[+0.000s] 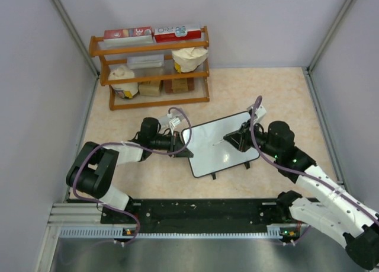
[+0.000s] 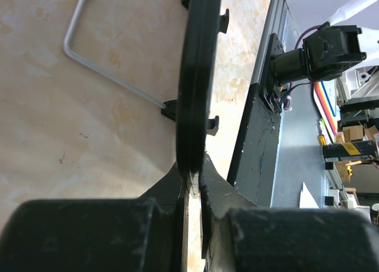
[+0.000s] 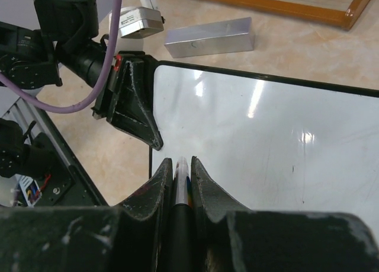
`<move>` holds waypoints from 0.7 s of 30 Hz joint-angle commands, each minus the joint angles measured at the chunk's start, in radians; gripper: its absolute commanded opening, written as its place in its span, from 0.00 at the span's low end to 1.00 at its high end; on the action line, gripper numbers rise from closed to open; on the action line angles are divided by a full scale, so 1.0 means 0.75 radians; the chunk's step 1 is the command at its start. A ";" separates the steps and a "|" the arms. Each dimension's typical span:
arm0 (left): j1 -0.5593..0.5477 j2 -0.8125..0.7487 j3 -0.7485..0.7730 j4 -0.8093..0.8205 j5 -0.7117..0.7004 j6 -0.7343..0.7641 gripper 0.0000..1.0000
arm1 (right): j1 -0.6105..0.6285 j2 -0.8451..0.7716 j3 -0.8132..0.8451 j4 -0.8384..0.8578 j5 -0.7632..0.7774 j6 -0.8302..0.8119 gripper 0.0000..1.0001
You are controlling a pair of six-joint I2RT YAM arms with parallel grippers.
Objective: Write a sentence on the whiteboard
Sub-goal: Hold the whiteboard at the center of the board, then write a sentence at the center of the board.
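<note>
The whiteboard (image 1: pixel 228 156) lies tilted in the middle of the table, its face white with only faint specks; the sentence is not in view. My left gripper (image 1: pixel 187 146) is shut on the board's left edge, which the left wrist view shows as a black band (image 2: pixel 195 76) pinched between the jaws (image 2: pixel 194 168). My right gripper (image 1: pixel 235 138) hovers over the board's upper middle, shut on a marker (image 3: pixel 182 180) that points toward the board's (image 3: pixel 266 141) left part. The left gripper (image 3: pixel 148 130) shows there too, clamped on the frame.
A wooden shelf (image 1: pixel 151 64) with boxes and bags stands at the back left. A small metal block (image 3: pixel 209 38) lies just beyond the board. A bent wire stand (image 2: pixel 106 76) sticks out under the board. A black rail (image 1: pixel 201 210) runs along the near edge.
</note>
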 commanded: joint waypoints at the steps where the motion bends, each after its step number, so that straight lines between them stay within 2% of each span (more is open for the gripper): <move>1: -0.005 0.020 -0.002 -0.005 -0.008 0.049 0.00 | 0.138 0.008 0.030 0.183 0.241 -0.091 0.00; 8: -0.005 0.036 -0.025 0.060 0.023 0.016 0.00 | 0.261 0.065 0.020 0.351 0.468 -0.126 0.00; 21: -0.005 -0.009 -0.058 0.105 0.015 0.000 0.00 | 0.443 0.364 0.104 0.572 0.593 -0.181 0.00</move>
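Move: The right hand holds the marker over the tilted whiteboard, whose middle is some 13 cm below, 3 cm to the left and 1 cm back. The board's top-left corner lies about 16 cm left, 4 cm farther out and 9 cm lower; the clear box lies 21 cm left, 8 cm ahead and 21 cm down. The left hand already pinches the board's left edge, the board's middle being about 11 cm right and 4 cm ahead, near level. Leftward in a low hop, the right hand carries the marker over the whiteboard towards its top-left part, about 5 cm left and half as far forward, rising some 2.5 cm and then sinking back to its starting height. The wrist turns a little over 10 degrees and the fingers keep their hold. The left hand stays put, still pinching the left edge; whether the marker's tip touches can't be seen. ##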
